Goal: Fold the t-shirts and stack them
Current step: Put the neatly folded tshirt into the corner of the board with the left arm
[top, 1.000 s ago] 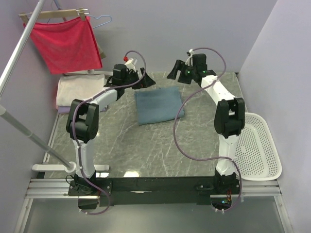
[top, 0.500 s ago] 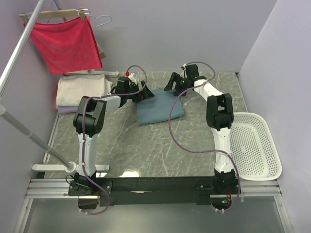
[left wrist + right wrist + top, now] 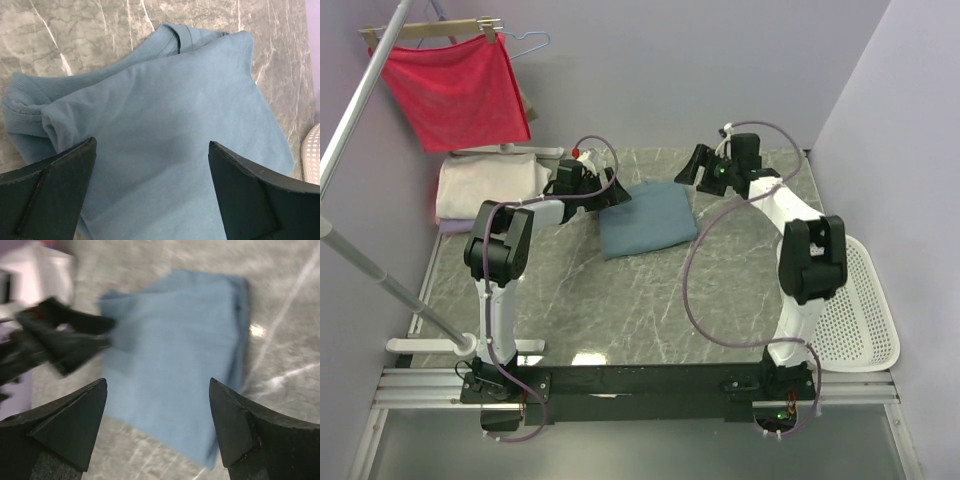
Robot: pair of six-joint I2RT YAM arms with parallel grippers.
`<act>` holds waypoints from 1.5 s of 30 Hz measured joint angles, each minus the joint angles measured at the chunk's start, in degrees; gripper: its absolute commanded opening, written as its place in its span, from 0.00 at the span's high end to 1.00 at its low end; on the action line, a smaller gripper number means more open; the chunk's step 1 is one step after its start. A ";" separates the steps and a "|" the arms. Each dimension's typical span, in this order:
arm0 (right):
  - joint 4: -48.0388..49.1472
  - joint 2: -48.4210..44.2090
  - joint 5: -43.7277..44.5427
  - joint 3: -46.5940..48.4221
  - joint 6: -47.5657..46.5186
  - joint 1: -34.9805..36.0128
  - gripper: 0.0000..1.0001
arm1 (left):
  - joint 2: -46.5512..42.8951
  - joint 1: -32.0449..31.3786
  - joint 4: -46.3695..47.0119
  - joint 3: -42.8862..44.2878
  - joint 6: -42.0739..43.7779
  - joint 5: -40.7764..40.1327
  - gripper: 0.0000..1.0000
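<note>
A dusty teal-blue t-shirt (image 3: 648, 217) lies folded into a rough rectangle on the marble table, filling the left wrist view (image 3: 170, 125) and showing blurred in the right wrist view (image 3: 175, 350). My left gripper (image 3: 616, 192) hovers at the shirt's left far edge, open, nothing between its fingers (image 3: 47, 185). My right gripper (image 3: 694, 166) hangs above the shirt's far right corner, also open and empty. A cream-white folded t-shirt (image 3: 485, 185) rests on a pale lavender one (image 3: 450, 226) at the table's far left.
A red cloth (image 3: 455, 90) hangs on a wooden hanger from a metal rack (image 3: 360, 100) at the back left. A white perforated basket (image 3: 855, 305) stands at the right edge. Purple walls close in the back and sides.
My right gripper has pulled back to the right off the shirt's far corner. The left gripper moved lower at the shirt's edge. The shirt lies unchanged.
</note>
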 measured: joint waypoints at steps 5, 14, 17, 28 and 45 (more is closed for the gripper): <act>2.67 -7.69 -2.36 -3.43 -0.11 0.72 0.11 | 0.00 0.11 -0.02 0.00 0.17 0.15 0.01; 3.48 -5.77 -3.96 -17.53 1.81 2.45 0.12 | 0.00 0.15 -0.15 0.00 0.42 0.26 0.01; 3.61 -3.02 -3.10 -18.36 2.27 2.43 0.14 | 0.00 0.15 -0.26 0.00 0.52 0.26 0.01; 2.45 -2.75 0.20 -15.93 2.12 2.43 0.11 | -0.74 0.17 -1.79 0.00 1.07 0.28 0.01; -3.02 -14.58 10.38 -14.25 -3.06 2.43 0.10 | -20.09 0.33 -14.21 -7.87 3.06 -12.48 0.01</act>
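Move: The folded t-shirt's middle lies about 6 cm back and 7 cm to the right of the left hand, whose fingers are low over its far left corner, only a couple of centimetres above it. From the right hand, raised off the far right corner, the same middle is some 8 cm back, 10 cm left and 9 cm down. The white stack sits about 27 cm to the left of the left hand, 1 cm farther out and roughly level in height. At the t-shirt's far left corner the left hand stays low and open for about a second, then lifts some 9 cm and swings left off the cloth, easing back and dipping at the end. Meanwhile the right hand hops up, draws back about 8 cm and sinks low by the right edge, pauses, and rises again to just about its starting height, fingers wide throughout. ##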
